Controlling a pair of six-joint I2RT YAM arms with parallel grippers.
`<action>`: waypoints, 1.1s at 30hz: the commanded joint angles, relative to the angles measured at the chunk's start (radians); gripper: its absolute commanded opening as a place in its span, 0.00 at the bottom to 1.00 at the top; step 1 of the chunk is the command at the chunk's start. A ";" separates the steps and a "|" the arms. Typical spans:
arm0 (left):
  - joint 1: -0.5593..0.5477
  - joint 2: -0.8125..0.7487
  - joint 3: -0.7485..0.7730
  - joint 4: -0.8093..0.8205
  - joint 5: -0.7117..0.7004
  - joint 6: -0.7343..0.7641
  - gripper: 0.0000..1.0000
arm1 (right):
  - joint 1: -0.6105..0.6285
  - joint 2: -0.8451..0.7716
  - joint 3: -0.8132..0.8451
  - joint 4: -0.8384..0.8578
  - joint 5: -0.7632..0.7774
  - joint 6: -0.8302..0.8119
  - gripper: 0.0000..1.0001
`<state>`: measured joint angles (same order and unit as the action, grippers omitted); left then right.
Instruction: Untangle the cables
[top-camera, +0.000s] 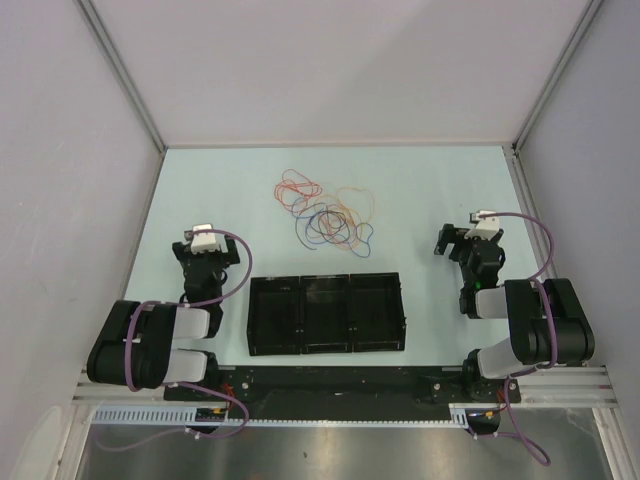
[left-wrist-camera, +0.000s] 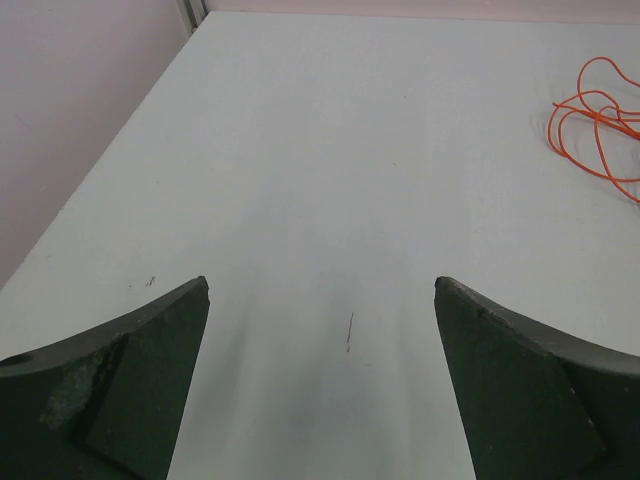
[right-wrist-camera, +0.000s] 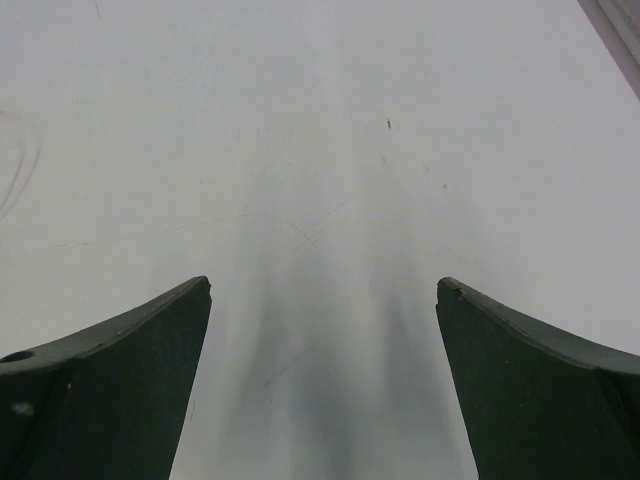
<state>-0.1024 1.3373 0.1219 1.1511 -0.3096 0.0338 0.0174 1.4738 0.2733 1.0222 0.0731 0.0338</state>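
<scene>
The cables (top-camera: 325, 208) lie in a tangled heap of thin red, orange, blue and yellow loops on the pale table, at the back middle. An orange loop (left-wrist-camera: 595, 125) shows at the right edge of the left wrist view. My left gripper (top-camera: 203, 243) is open and empty, left of and nearer than the heap; its fingers (left-wrist-camera: 150, 380) frame bare table. My right gripper (top-camera: 470, 237) is open and empty, right of the heap; its fingers (right-wrist-camera: 530, 380) frame bare table too.
A black tray (top-camera: 327, 314) with three compartments sits between the arms, in front of the cables. White walls close in the table at the left, back and right. A metal rail (top-camera: 340, 385) runs along the near edge.
</scene>
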 joint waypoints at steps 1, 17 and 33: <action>-0.003 0.000 0.024 0.073 0.004 -0.020 1.00 | -0.004 0.005 0.007 0.032 0.014 -0.008 1.00; -0.005 0.000 0.024 0.073 0.004 -0.020 1.00 | -0.005 0.005 0.007 0.032 0.010 -0.006 1.00; -0.003 0.002 0.024 0.075 0.004 -0.020 1.00 | 0.199 -0.139 0.401 -0.597 0.088 0.215 1.00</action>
<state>-0.1024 1.3388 0.1234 1.1526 -0.3099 0.0338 0.2359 1.3594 0.5270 0.6411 0.3531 0.0498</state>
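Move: The blue-and-orange cable tangle lies roughly 34 cm to the right hand's left, 7 cm ahead and about 8 cm below. From this hand, the yellow loop is some 30 cm left and 12 cm ahead, the red loops about 46 cm left and 17 cm ahead; the black tray is centred about 35 cm left and 20 cm back. From the left hand, the tangle is about 32 cm right, 11 cm ahead, 10 cm below. The cable tangle is what the right hand starts towards, after resting for most of the time: it lifts about 6 cm off its low parking place while swinging some 4 cm left and pushing nearly 3 cm forward, speeding up as it goes. The wrist barely turns, and the empty fingers stay wide open, touching nothing. ##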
